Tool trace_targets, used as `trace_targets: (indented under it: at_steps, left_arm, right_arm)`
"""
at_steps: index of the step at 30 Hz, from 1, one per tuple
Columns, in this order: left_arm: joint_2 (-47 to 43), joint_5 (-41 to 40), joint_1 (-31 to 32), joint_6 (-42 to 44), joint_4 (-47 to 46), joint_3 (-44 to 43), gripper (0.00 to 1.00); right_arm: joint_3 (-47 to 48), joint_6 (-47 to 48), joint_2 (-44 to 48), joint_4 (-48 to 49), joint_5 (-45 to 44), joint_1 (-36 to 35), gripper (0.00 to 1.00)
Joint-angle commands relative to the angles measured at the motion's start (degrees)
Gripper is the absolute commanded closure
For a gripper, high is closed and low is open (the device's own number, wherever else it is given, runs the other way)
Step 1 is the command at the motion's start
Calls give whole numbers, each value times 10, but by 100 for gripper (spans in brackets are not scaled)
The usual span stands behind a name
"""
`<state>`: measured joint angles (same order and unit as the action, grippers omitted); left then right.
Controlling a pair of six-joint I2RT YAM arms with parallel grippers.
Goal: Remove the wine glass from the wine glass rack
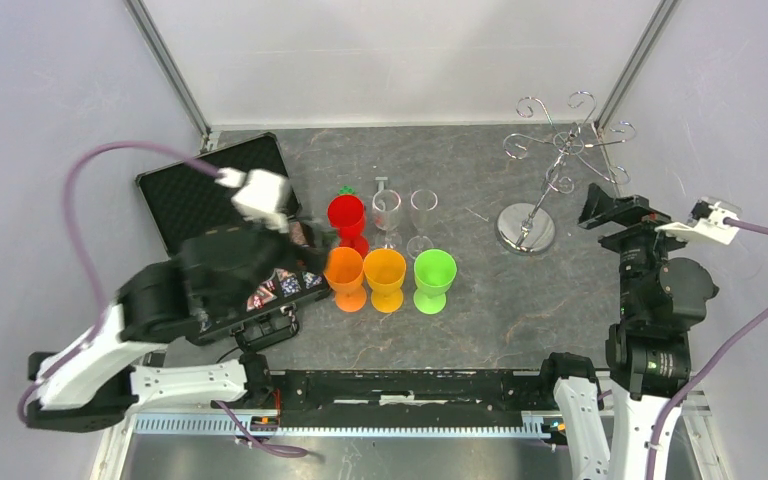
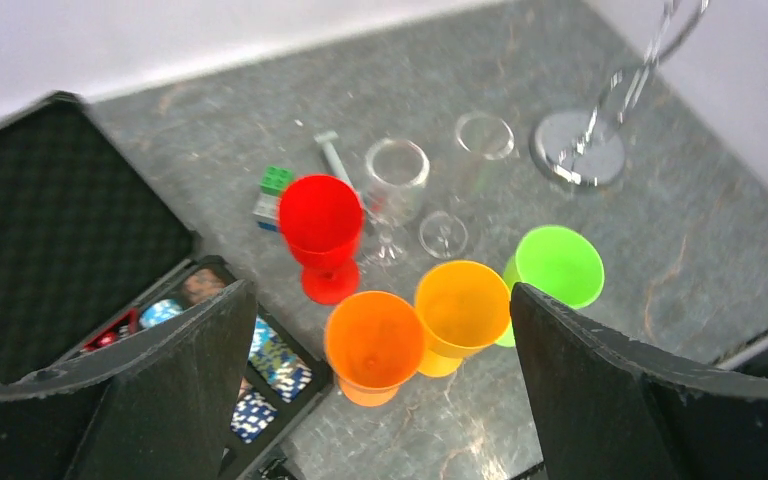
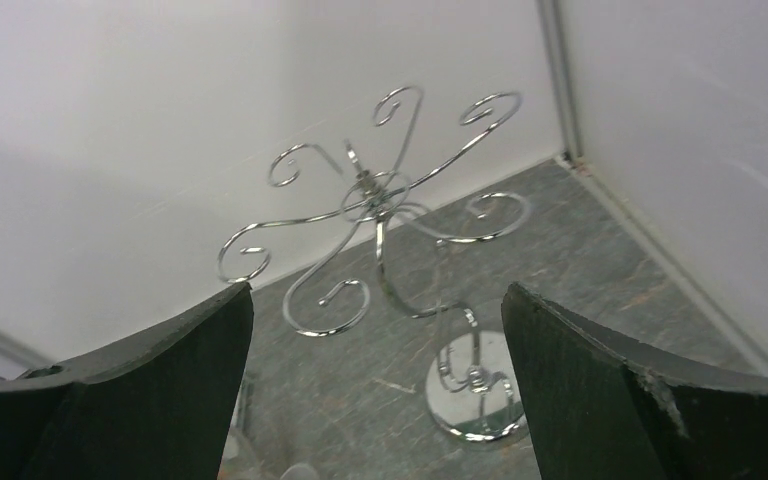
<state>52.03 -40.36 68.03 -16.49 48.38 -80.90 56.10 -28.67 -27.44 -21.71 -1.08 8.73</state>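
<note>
The wine glass rack (image 1: pixel 526 228) stands at the back right, and no glass hangs on its curled arms (image 3: pixel 380 190). Wine glasses stand grouped mid-table: red (image 1: pixel 346 214), orange (image 1: pixel 345 276), yellow (image 1: pixel 385 276), green (image 1: pixel 435 278) and two clear ones (image 1: pixel 388 208). My left gripper (image 1: pixel 312 240) hovers open just left of the orange glass (image 2: pixel 373 340), which shows below and between its fingers. My right gripper (image 1: pixel 608 208) is open and empty, right of the rack's base (image 3: pixel 475 395) and facing it.
An open black case (image 1: pixel 210 200) with poker chips (image 2: pixel 260 400) lies on the left beside my left arm. A small green block (image 2: pixel 276 180) and a grey piece sit behind the red glass. White walls and metal posts close in the back corners.
</note>
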Motion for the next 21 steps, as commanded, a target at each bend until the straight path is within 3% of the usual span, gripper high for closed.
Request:
trace_targets:
  at_steps: [1, 8, 21]
  left_arm:
    - [-112, -96, 4, -7, 35, 7, 0]
    - [-215, -141, 4, 2, 59, 11, 0]
    - [-227, -182, 3, 11, 69, 12, 0]
  right_arm:
    - [20, 52, 23, -4, -116, -1, 2]
    - [5, 66, 48, 10, -155, -1, 2]
    - [9, 65, 45, -7, -160, -1, 2]
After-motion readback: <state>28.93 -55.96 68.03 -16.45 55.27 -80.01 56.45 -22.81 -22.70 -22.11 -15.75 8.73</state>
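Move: The green glass, already standing on the table, lies about 21 cm to the left hand's right, 2 cm ahead and some 30 cm below. From that hand, the yellow glass is about 12 cm right and the orange one 4 cm right, both about 2 cm ahead; the chip case lies 17 cm left and 6 cm ahead. From the right hand, the green glass is 33 cm left and 3 cm back, the empty rack 14 cm ahead and 9 cm left, its middle 20 cm lower. The green glass, already let go, is left behind as the empty left hand keeps sweeping left, about 16 cm high above the table towards the chip case, fast at first and then settling, turning some 15 degrees counter-clockwise and tipping up a little. The empty right hand eases away from the rack, right and back by about 5 cm in all, turning some 15 degrees clockwise. Both grippers stay wide open. ##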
